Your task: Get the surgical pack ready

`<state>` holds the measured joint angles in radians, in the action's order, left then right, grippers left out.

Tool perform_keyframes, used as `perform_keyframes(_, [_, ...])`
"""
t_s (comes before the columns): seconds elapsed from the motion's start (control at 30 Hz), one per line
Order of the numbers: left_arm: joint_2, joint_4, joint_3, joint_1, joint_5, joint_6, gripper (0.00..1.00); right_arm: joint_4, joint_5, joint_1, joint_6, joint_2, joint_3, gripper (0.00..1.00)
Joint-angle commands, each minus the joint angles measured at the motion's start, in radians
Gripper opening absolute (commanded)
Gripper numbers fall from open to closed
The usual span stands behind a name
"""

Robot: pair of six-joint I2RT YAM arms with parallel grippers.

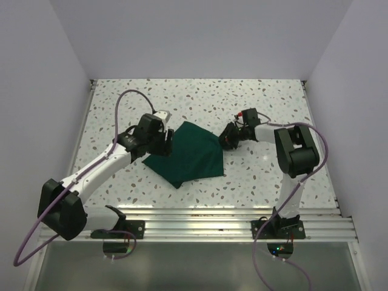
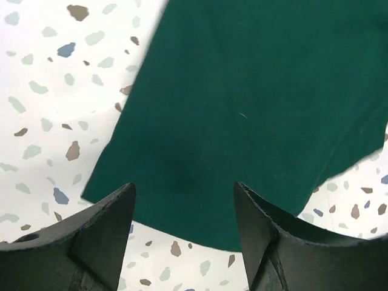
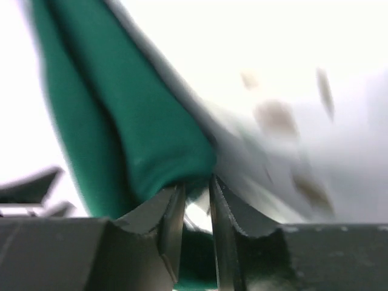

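Note:
The surgical pack (image 1: pixel 191 154) is a dark green cloth folded flat into a rough square on the speckled table; no tray, instruments or pads show. My left gripper (image 1: pixel 165 145) hovers over the cloth's left edge. In the left wrist view that gripper (image 2: pixel 183 185) is open, with only the green cloth (image 2: pixel 254 91) and table between its fingers. My right gripper (image 1: pixel 225 140) is at the cloth's right corner. Seen from the right wrist, the right gripper (image 3: pixel 197 182) is closed to a narrow gap on a raised fold of the cloth (image 3: pixel 151 139), with only cloth and pale table showing in the gap.
The speckled table (image 1: pixel 200 100) is boxed in by white walls at the left, back and right. An aluminium rail (image 1: pixel 200 221) carrying both arm bases runs along the near edge. Purple cables (image 1: pixel 130 94) loop off each arm.

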<state>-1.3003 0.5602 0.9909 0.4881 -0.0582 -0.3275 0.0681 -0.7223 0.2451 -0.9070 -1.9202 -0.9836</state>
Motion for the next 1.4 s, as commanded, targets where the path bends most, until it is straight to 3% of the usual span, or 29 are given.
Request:
perform_keyframes(0.0, [0.001, -0.006, 0.044, 0.091, -0.066, 0.053, 0.7, 0.181, -0.005, -0.033, 0.134, -0.104, -0.229, 0.28])
perform_keyframes(0.1, [-0.063, 0.012, 0.093, 0.186, -0.11, 0.045, 0.7, 0.367, 0.072, -0.082, 0.23, -0.134, -0.365, 0.43])
perform_keyframes(0.13, [-0.085, 0.032, 0.109, 0.214, -0.132, 0.041, 0.71, 0.434, 0.104, -0.116, 0.271, -0.123, -0.375, 0.57])
perform_keyframes(0.27, [-0.249, 0.144, 0.222, 0.331, -0.262, -0.036, 0.7, 0.548, 0.198, -0.193, 0.373, -0.051, -0.324, 0.84])
perform_keyframes(0.37, [-0.393, 0.23, 0.34, 0.403, -0.334, -0.082, 0.7, 0.565, 0.202, -0.219, 0.422, 0.041, -0.232, 0.99])
perform_keyframes(0.5, [-0.523, 0.301, 0.422, 0.481, -0.413, -0.1, 0.7, 0.53, 0.184, -0.222, 0.435, 0.191, -0.072, 0.99])
perform_keyframes(0.67, [-0.551, 0.32, 0.419, 0.507, -0.445, -0.094, 0.7, 0.496, 0.178, -0.222, 0.427, 0.291, 0.052, 0.99])
perform_keyframes(1.07, [-0.599, 0.325, 0.381, 0.537, -0.519, -0.108, 0.56, 0.46, 0.165, -0.216, 0.413, 0.38, 0.137, 0.99])
perform_keyframes(1.17, [-0.599, 0.311, 0.38, 0.537, -0.514, -0.102, 0.49, 0.47, 0.167, -0.201, 0.413, 0.388, 0.131, 0.99])
perform_keyframes(1.37, [-0.611, 0.3, 0.391, 0.537, -0.5, -0.082, 0.21, 0.457, 0.135, -0.139, 0.395, 0.4, 0.138, 0.99])
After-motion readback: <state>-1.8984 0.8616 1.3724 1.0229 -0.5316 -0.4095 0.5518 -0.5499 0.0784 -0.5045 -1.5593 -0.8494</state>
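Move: Back, right and below the left hand lies the fold at the wrap's near edge: about 5 cm back, 10 cm right, 9 cm down. From that hand the wrap's near corner sits roughly 10 cm back and 6 cm right; the left corner is level with it, 7 cm left. Already between the right fingers is the far right corner; from the right hand the fold lies some 12 cm back and 12 cm left, the near right corner 13 cm back and 2 cm right. Swinging right and then down onto the near-edge fold, the left hand travels about 10 cm right, 8 cm down and a little back, rolling its left side up some 35 degrees before its fingers close on the fold and pinch it. The right hand first carries on forward, opens wide and lets go of the far right corner while drawing off right, then comes back towards its base, clear of the wrap. ##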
